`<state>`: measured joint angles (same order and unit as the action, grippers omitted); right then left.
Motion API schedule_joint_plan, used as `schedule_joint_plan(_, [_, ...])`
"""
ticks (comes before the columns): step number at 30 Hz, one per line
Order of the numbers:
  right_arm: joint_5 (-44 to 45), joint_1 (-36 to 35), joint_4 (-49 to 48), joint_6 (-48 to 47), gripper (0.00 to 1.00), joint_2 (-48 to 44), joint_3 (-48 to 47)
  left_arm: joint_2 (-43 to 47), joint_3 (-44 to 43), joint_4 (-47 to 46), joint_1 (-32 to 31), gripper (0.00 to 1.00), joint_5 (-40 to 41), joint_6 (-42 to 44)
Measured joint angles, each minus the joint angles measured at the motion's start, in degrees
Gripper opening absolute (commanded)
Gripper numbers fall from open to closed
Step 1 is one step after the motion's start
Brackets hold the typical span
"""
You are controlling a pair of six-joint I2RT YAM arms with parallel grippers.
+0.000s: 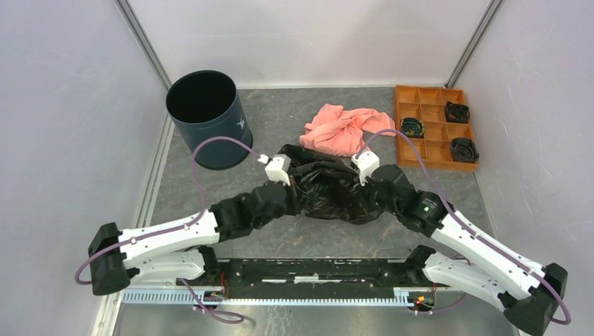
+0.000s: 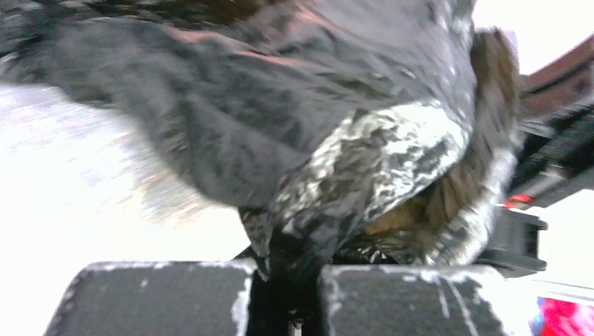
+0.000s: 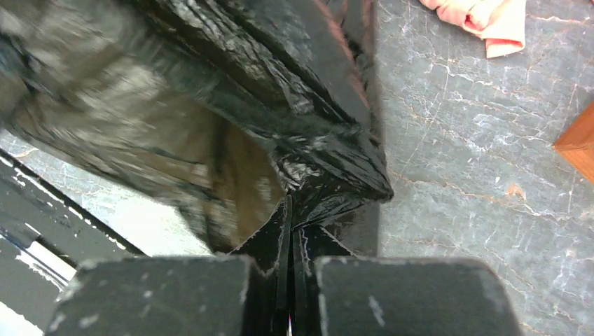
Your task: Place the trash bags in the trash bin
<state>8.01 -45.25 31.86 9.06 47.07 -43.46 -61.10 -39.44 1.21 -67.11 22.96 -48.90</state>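
The black glossy trash bag (image 1: 328, 187) is bunched in the middle of the table, stretched between my two grippers. My left gripper (image 1: 288, 183) is shut on the bag's left edge; in the left wrist view the crinkled plastic (image 2: 329, 161) runs down between the closed jaws of that gripper (image 2: 288, 280). On the right edge my right gripper (image 1: 369, 183) is shut too, and the right wrist view shows a fold of the bag (image 3: 308, 168) pinched where the jaws of that gripper (image 3: 291, 231) meet. The dark navy trash bin (image 1: 208, 120) stands upright at the back left, well apart from the bag.
A salmon-pink cloth (image 1: 343, 129) lies crumpled just behind the bag. An orange compartment tray (image 1: 424, 148) with three black round items sits at the back right. Grey walls enclose the table on three sides.
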Motion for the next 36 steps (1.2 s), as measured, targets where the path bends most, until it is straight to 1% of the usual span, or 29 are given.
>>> schedule_joint_plan(2, [-0.24,-0.04,1.46,0.87,0.0,1.88,0.0,1.49,-2.97,10.03,3.74,0.03,-1.2,0.94])
schedule_joint_plan(4, [1.57,0.0,2.16,1.31,0.0,3.98,-2.8,0.61,-9.05,19.65,9.55,0.02,-2.23,3.63])
schedule_joint_plan(6, [4.76,0.0,2.75,1.01,0.0,7.45,-9.73,-2.58,-19.04,26.86,15.89,0.02,-2.6,7.96])
schedule_joint_plan(7, [6.8,0.02,2.89,0.39,0.0,10.27,-15.67,-4.7,-24.57,28.72,18.27,0.02,-2.58,9.94])
schedule_joint_plan(8, [8.79,0.07,2.89,-0.46,0.0,13.42,-22.64,-7.19,-31.02,30.88,20.31,0.02,-2.67,11.96])
schedule_joint_plan(10, [12.0,0.17,3.21,-2.64,0.0,20.37,-38.56,-15.43,-50.4,34.56,23.47,0.02,-3.3,17.2])
schedule_joint_plan(12, [14.05,0.28,1.97,-5.49,0.0,27.63,-56.57,-23.45,-68.5,36.06,24.68,0.02,-4.68,21.4])
schedule_joint_plan(14, [14.23,0.33,0.2,-8.11,0.0,32.28,-71.65,-31.74,-89.37,37.97,24.94,0.02,-8.48,25.22])
schedule_joint_plan(15, [13.99,0.33,-1.2,-8.92,0.01,32.52,-74.99,-34.29,-96.83,37.57,24.92,0.02,-10.71,26.47])
schedule_joint_plan(16, [13.33,0.33,-3.63,-9.57,0.0,31.04,-75.82,-34.64,-100.48,35.95,24.87,0.02,-13.44,27.67])
schedule_joint_plan(17, [12.35,0.33,-6.36,-10.05,0.01,27.65,-73.24,-33.31,-100.74,35.47,24.83,0.03,-14.95,28.28])
schedule_joint_plan(18, [11.34,0.33,-10.05,-10.36,0.0,22.88,-67.58,-29.68,-96.15,32.06,24.79,0.03,-16.87,28.76])
schedule_joint_plan(19, [10.1,0.33,-14.71,-10.38,0.0,16.33,-58.51,-24.17,-88.76,29.55,24.65,0.03,-18.25,29.05])
schedule_joint_plan(20, [9.44,0.33,-16.2,-10.38,0.0,11.5,-52.0,-18.08,-80.32,27.17,24.61,0.02,-19.1,29.27])
schedule_joint_plan(21, [8.46,0.33,-19.63,-10.12,0.0,5.46,-43.67,-12.28,-72.08,25.07,24.61,0.02,-19.08,29.29])
schedule_joint_plan(23, [6.73,0.33,-24.09,-8.7,0.01,-3.15,-30.42,-2.03,-56.04,21.38,24.61,0.02,-18.29,29.11])
schedule_joint_plan(24, [5.92,0.33,-25.11,-7.91,0.0,-4.98,-26.1,1.31,-50.31,20.39,24.61,0.02,-17.73,28.63])
schedule_joint_plan(26, [3.32,0.39,-26.38,-5.25,0.0,-5.99,-15.93,6.84,-36.96,18.71,24.63,0.02,-16.79,26.73])
schedule_joint_plan(27, [0.48,0.42,-24.83,-3.37,0.0,-4.39,-8.76,7.85,-31.74,18.12,24.63,0.02,-16.7,25.51])
schedule_joint_plan(28, [-0.02,0.42,-24.28,-3.08,0.0,-4.13,-7.91,8.66,-24.15,17.68,24.65,0.02,-17.0,23.8])
schedule_joint_plan(30, [-4.44,0.42,-22.62,-0.33,0.0,-1.95,-0.11,8.74,-12.52,18.75,24.65,0.02,-18.23,20.81])
schedule_joint_plan(32, [-8.76,0.39,-17.94,2.73,0.0,-1.79,8.22,9.05,-1.66,22.32,24.65,0.02,-20.09,17.44])
schedule_joint_plan(34, [-11.37,0.39,-14.43,4.31,0.01,-2.62,11.39,11.76,3.63,25.57,24.63,0.02,-21.66,15.15])
schedule_joint_plan(36, [-12.63,0.39,-12.04,5.09,0.0,-4.09,11.85,17.18,5.4,28.65,24.63,0.02,-22.73,13.2])
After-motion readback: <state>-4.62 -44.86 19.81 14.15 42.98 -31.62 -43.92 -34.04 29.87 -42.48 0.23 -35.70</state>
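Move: About 10 cm to the right of the left hand, some 6 cm ahead and 6 below, is the middle of the crumpled black trash bag, its edge already pinched in both shut grippers; from the right hand it lies about 11 cm left, 3 ahead and 6 below. The trash bin stands some 28 cm ahead and 28 left of the left hand. The pink cloth is roughly 29 cm ahead of the right hand, 3 left and 16 below. Flinging the trash bag with both arms at once, the two hands whip up about 40 cm and forward, fingertips tipping upward, then swing fast back down and backward to a little below where they began. The left hand also works about 13 cm left, drawing away from the right one, and both sets of fingers keep their pinch on the bag's edge. ##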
